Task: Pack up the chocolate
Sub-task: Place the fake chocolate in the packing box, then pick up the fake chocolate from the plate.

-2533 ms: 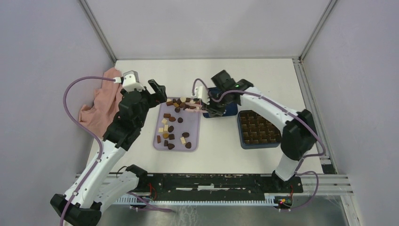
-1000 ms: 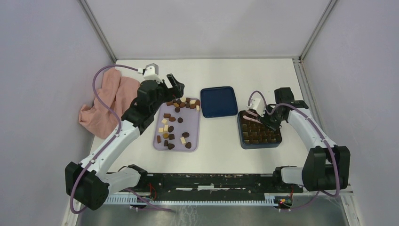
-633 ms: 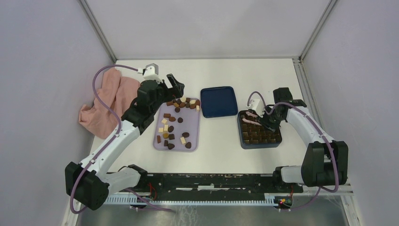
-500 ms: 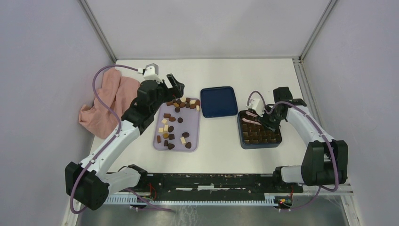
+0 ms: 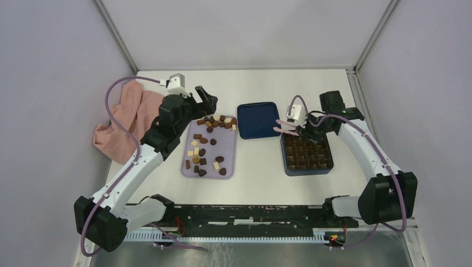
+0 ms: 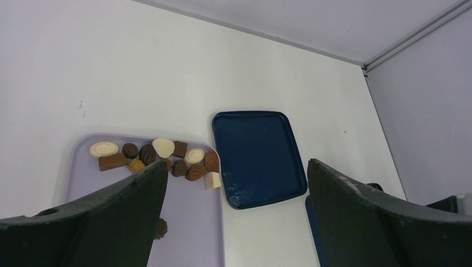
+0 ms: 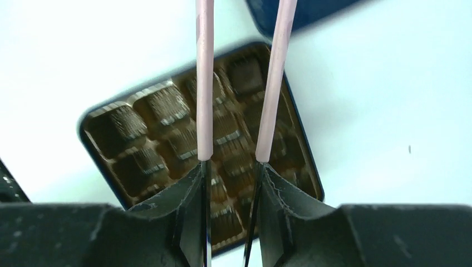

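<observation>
Several chocolate pieces (image 5: 203, 150), dark, mid brown and cream, lie loose on the lilac tray (image 5: 229, 153). They also show in the left wrist view (image 6: 161, 153). My left gripper (image 5: 205, 103) is open and empty above the tray's far end (image 6: 236, 167). My right gripper (image 5: 305, 129) is shut on pink tweezers (image 5: 285, 126) over the far-left corner of the dark blue box (image 5: 306, 151). In the right wrist view the gripper (image 7: 231, 164) holds the tweezers (image 7: 205, 83) with their tips apart and nothing between them, above the blurred box (image 7: 139, 128). I cannot tell whether pieces sit in its brown compartments.
A dark blue lid (image 5: 259, 119) lies flat between tray and box, also in the left wrist view (image 6: 259, 156). A pink cloth (image 5: 125, 119) is bunched at the left edge of the table. Walls close in on the back and both sides.
My right gripper went from the tray's far end to the box, dipped the tweezers over it, then rose and swung to the box's far-left corner. My left arm moved to the right near the tray's far end.
</observation>
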Motion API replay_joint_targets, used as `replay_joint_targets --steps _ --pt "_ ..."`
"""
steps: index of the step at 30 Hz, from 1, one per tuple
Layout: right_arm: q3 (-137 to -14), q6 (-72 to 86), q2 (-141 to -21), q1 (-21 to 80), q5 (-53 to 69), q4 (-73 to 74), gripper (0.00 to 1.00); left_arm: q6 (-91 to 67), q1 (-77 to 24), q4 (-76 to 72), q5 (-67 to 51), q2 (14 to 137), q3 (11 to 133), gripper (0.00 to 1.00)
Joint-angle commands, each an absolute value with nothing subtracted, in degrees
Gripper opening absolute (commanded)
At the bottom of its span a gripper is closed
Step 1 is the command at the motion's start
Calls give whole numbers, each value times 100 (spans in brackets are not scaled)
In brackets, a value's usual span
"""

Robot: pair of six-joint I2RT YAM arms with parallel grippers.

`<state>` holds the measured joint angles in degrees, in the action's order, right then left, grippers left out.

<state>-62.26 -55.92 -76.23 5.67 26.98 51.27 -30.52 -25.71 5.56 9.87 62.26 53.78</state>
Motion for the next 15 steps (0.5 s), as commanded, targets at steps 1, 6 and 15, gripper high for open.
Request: replay_joint_targets --steps 1,6,15 --pt "-6300 -5548 -7524 1592 3042 4899 38 -3142 -2550 358 936 5998 5786 100" --pt "-6382 -5247 -7949 2833 2772 4506 38 -2949 -2556 650 1120 5899 5957 100" --pt "-6919 -4991 -9217 4123 1741 4096 39 -3057 -2549 757 1399 5468 5660 100"
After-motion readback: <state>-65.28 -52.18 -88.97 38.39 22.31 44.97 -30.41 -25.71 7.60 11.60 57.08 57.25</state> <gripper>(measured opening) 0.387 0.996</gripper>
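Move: The lilac chocolate tray, where the tongs in the right hand are headed, has its middle some 37 cm to that hand's left, about 3 cm back and 14 cm below. The blue tray lies some 18 cm left and 7 cm ahead, the packing box about 5 cm back and straight below in the left-right sense, both low on the table. From the left hand the lilac tray is about 7 cm back, 1 cm right and 27 cm below. Still gripping the empty tongs, the right hand sweeps about 15 cm left away from the packing box, passing on the near side of the blue tray towards the lilac tray, easing some 5 cm back on the way and sinking about 4 cm in the second half. Its wrist swings nearly 30 degrees counter-clockwise while the tongs keep their gap, and the empty left hand, fingers wide open, rises some 5 cm off above the lilac tray. ##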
